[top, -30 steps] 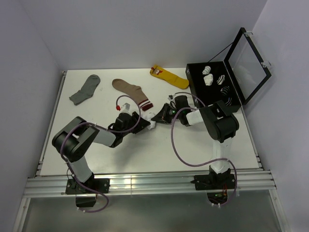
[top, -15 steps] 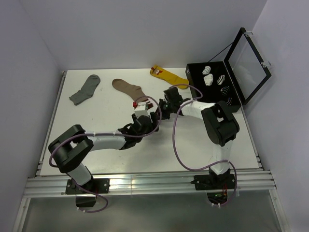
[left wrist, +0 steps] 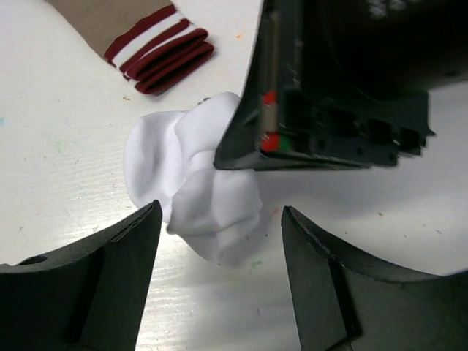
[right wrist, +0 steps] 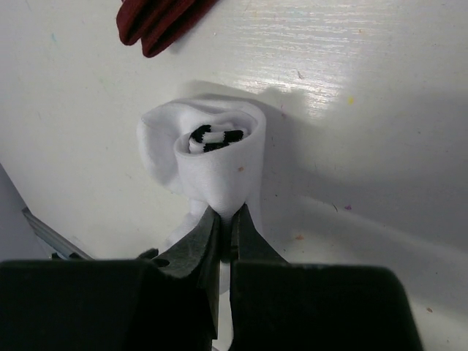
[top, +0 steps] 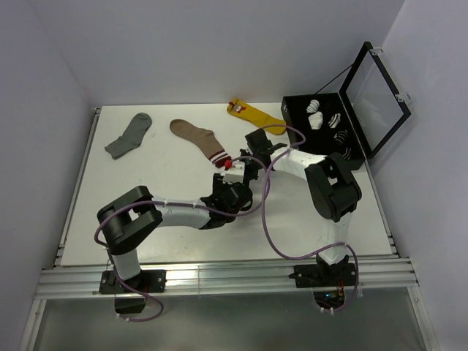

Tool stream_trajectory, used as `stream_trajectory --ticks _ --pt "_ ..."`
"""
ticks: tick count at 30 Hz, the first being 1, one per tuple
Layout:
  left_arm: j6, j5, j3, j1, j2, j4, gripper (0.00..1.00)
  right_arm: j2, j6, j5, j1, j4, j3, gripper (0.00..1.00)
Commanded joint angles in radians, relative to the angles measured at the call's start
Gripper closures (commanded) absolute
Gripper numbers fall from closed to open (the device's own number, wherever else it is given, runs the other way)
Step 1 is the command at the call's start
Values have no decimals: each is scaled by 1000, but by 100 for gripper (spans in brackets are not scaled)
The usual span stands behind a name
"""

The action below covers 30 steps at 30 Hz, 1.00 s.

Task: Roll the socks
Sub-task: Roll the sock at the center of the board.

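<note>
The socks (right wrist: 216, 157) are a rolled white bundle lying on the white table, with the dark stripes (right wrist: 216, 137) of the inner sock showing at the roll's open end. My right gripper (right wrist: 225, 213) is shut on the near edge of the bundle's outer layer. In the left wrist view the socks (left wrist: 197, 190) lie just ahead of my left gripper (left wrist: 221, 212), which is open with a finger low on each side and not touching them. The right gripper's black body (left wrist: 329, 95) sits over the bundle's right side. From above, both grippers meet at mid-table (top: 240, 175) and hide the socks.
A brown sock (top: 199, 137) with a maroon-and-white cuff (left wrist: 157, 47) lies just beyond the bundle. A grey sock (top: 129, 136) is far left and a yellow sock (top: 256, 115) at the back. A black box (top: 292, 128) with its lid (top: 376, 95) raised holds several rolled socks.
My left arm has swung right to the bundle, and its jaws have opened wider. The right gripper, still shut on the socks, has shifted slightly toward the back.
</note>
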Motion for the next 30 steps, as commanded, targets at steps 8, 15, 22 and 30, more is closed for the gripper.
stream_trajectory --ticks 8,15,22,30 --pt "147 28 -13 -25 -50 113 28 -3 -28 18 9 -73 45 100" --pt "175 48 48 -23 35 87 29 2 -20 6 9 -77 49 100" --pt "91 2 67 -14 113 32 33 2 -11 -5 9 -77 49 100" --pt "23 -2 75 8 147 -5 57 -11 -10 -12 9 -71 42 100"
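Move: The white sock, its striped roll still pinched by the right fingers, lies about 2 cm ahead of the left hand, neither left nor right of it, and some 4 cm below; from the right hand its middle is only about 1 cm ahead, 1 cm left and 1 cm down. The brown sock lies roughly 15 cm ahead and 12 cm left of the left hand, the yellow sock some 24 cm ahead and 9 cm right, both about 6 cm below. Keep the right gripper shut and still on the white sock. Ease the left gripper up and back about 1 cm while drifting right nearly 2 cm, then bring it down about 4.5 cm, slightly forward and left, over the sock's near end. Close the open fingers by about a third on the way down, so that they straddle that end and begin to pinch it. ##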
